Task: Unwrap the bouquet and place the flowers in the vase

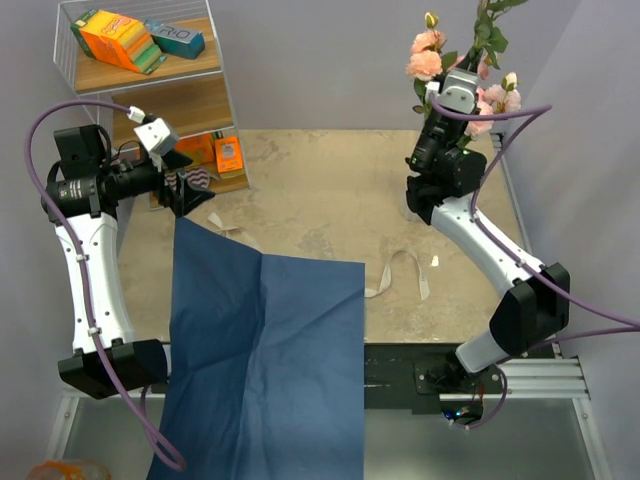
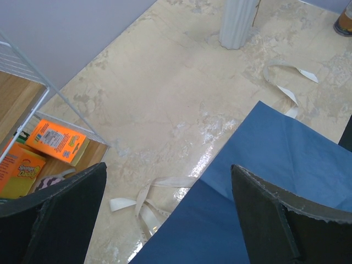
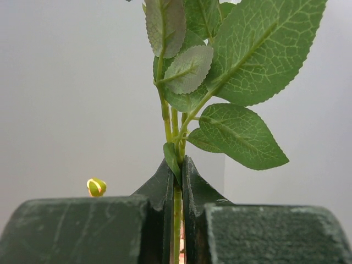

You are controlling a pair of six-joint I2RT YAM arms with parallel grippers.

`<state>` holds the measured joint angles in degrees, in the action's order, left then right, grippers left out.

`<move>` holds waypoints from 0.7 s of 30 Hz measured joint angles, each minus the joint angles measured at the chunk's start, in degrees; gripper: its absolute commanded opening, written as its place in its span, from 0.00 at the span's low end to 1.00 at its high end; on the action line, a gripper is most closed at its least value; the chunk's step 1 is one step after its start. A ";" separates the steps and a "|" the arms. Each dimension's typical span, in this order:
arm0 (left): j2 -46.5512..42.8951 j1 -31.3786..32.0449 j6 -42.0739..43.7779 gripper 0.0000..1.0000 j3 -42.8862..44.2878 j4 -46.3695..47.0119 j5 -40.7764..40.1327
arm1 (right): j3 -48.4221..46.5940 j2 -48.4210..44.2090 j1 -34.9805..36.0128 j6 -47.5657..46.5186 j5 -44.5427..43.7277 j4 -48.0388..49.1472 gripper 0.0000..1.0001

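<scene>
My right gripper [image 3: 177, 165] is shut on the thin green stems of the flowers [image 3: 231, 60], whose broad leaves fan out above the fingers; a small bud [image 3: 96, 187] shows to the left. From above, the pink roses [image 1: 428, 55] stand high at the back right, above the right gripper [image 1: 455, 85]. Only the ribbed lower body of the white vase [image 2: 237, 25] shows, at the top of the left wrist view; in the top view the right arm hides it. The blue paper [image 1: 265, 340] lies spread flat. My left gripper [image 1: 188, 195] hangs open over its far left corner [image 2: 258, 181], holding nothing.
Cream ribbon pieces lie loose on the table [image 1: 400, 275] and by the paper's corner [image 2: 159, 184]. A wire shelf rack [image 1: 150, 60] with orange boxes [image 2: 58, 142] stands at the back left, close to the left gripper. A can [image 2: 344, 22] stands to the right of the vase in the left wrist view.
</scene>
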<state>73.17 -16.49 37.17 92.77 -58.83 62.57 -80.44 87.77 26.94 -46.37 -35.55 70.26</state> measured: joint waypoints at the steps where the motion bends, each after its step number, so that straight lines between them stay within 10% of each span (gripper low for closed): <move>1: 0.00 0.00 0.00 0.99 0.00 0.00 -0.02 | 0.52 0.02 0.00 -0.20 -0.20 0.04 0.00; 7: -0.15 0.00 0.04 0.99 0.00 -0.09 -0.50 | 4.63 -1.97 0.00 3.21 -4.85 -4.04 0.00; 21: -1.07 0.00 0.02 0.99 0.24 -0.87 0.07 | -7.19 -2.36 -0.28 26.03 -12.00 -50.73 0.49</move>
<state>72.10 -16.49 37.19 93.01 -59.70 62.63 -87.64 85.41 26.65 -20.34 -47.55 19.53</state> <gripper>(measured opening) 0.992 0.461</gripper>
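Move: The right hand holds the upright flower high above the vase, whose middle is about 7 cm ahead, 2 cm left and 43 cm below. Peach blooms already in the vase stand some 9 cm ahead and 7 cm left, about 7 cm lower; the right-hand pink blooms are roughly 7 cm ahead, 8 cm right and 12 cm lower. From the idle left hand the vase is about 16 cm ahead, 48 cm right and 24 cm below. With the stem still pinched, the right hand sinks towards the vase, feeding the flower down among the blooms already there, and travels about 9 cm down in all while its up-pointing fingers tip forward some 30 degrees. Past the halfway point the fingers part to nearly half open and let go of the stem, and the hand pushes on forward, some 5 cm overall, most of it in this last part as the sinking slows. ##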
